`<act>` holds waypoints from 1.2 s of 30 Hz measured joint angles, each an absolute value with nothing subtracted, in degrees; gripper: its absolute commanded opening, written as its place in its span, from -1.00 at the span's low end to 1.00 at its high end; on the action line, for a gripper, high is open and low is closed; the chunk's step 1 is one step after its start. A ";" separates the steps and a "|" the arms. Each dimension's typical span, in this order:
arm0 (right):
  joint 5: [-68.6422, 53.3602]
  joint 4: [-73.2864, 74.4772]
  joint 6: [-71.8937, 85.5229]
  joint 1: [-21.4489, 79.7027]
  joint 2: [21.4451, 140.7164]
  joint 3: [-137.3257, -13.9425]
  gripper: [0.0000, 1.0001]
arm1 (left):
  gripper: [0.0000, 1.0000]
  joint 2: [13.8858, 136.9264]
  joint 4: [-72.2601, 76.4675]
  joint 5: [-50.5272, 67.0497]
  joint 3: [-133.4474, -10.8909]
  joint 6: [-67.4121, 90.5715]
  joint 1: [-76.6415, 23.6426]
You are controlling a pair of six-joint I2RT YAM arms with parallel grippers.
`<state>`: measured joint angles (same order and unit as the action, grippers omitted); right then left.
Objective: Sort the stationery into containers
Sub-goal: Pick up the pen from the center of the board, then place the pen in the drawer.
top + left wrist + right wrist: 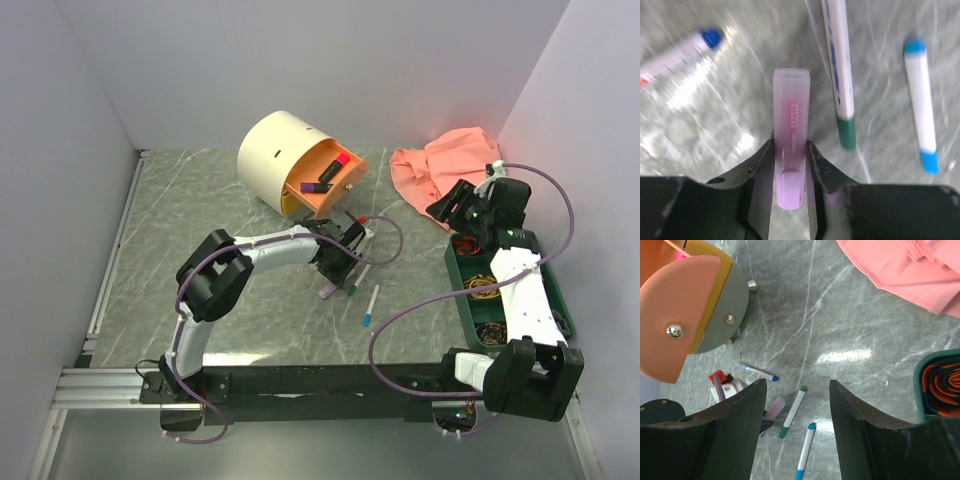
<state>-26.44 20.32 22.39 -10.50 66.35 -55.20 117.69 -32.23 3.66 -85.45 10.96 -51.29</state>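
Note:
My left gripper [790, 150] is shut on a lilac marker [791, 115] that lies on the table, its jaws pressing both sides near the rear end. In the top view that gripper [338, 262] sits in front of the cream cabinet [268, 150]. The cabinet's peach drawer [345, 185] stands open with a pink-black highlighter [335, 167] and a purple one [315, 187] inside. A green-tipped white pen [839, 75], a blue-capped pen [921, 110] and a third white pen [675, 57] lie beside the marker. My right gripper [796, 390] hangs open and empty above the table.
A dark green compartment tray [562, 300] holding coiled bands stands under the right arm. A pink cloth [440, 165] lies crumpled at the back right. The yellow drawer [289, 204] sits below the peach one. White walls close in the left, back and right.

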 measured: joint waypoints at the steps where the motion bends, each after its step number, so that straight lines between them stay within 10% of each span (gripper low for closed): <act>1: -26.41 20.32 22.37 -10.52 66.35 -55.20 0.22 | -0.98 117.67 -33.58 4.16 -85.73 10.15 -51.29; 19: -25.54 16.93 22.70 -10.55 68.77 -55.20 0.19 | -0.98 96.75 -41.01 9.08 -105.91 -12.32 -49.63; 32: -24.77 15.81 23.31 -10.55 70.00 -55.20 0.18 | -0.97 109.54 -37.36 -0.08 -122.45 -18.20 -37.30; 34: -24.69 15.81 23.31 -10.55 70.08 -55.20 0.18 | -0.89 112.20 -37.60 -1.04 -122.45 -18.31 -36.42; 36: -24.71 15.81 23.31 -10.55 70.24 -55.20 0.19 | -0.35 114.30 -37.60 -1.63 -122.45 -18.28 -36.23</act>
<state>-24.71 15.81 23.31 -10.55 70.24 -55.20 114.30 -37.60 -1.63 -122.45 -18.28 -36.23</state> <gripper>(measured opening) 0.594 0.317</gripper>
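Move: In the left hand's fingers the pink pen is already held, just about at the table. It is bound for the open orange drawer, about 21 cm ahead, 3 cm left and 12 cm higher. The green-capped pen lies 5 cm to this hand's right and 1 cm ahead, the red-and-blue pen about 9 cm ahead and 3 cm left. From the right hand the drawer is some 13 cm ahead, 26 cm left and 7 cm lower. Lifting the pink pen in its kept grip, the left hand first eases back a touch, then rises fast and nearly straight up, some 35 cm. High up, it swings forward about 20 cm to the orange drawer and sinks a little over it, the fingers tipping up and outward by some 40 degrees on the way. ##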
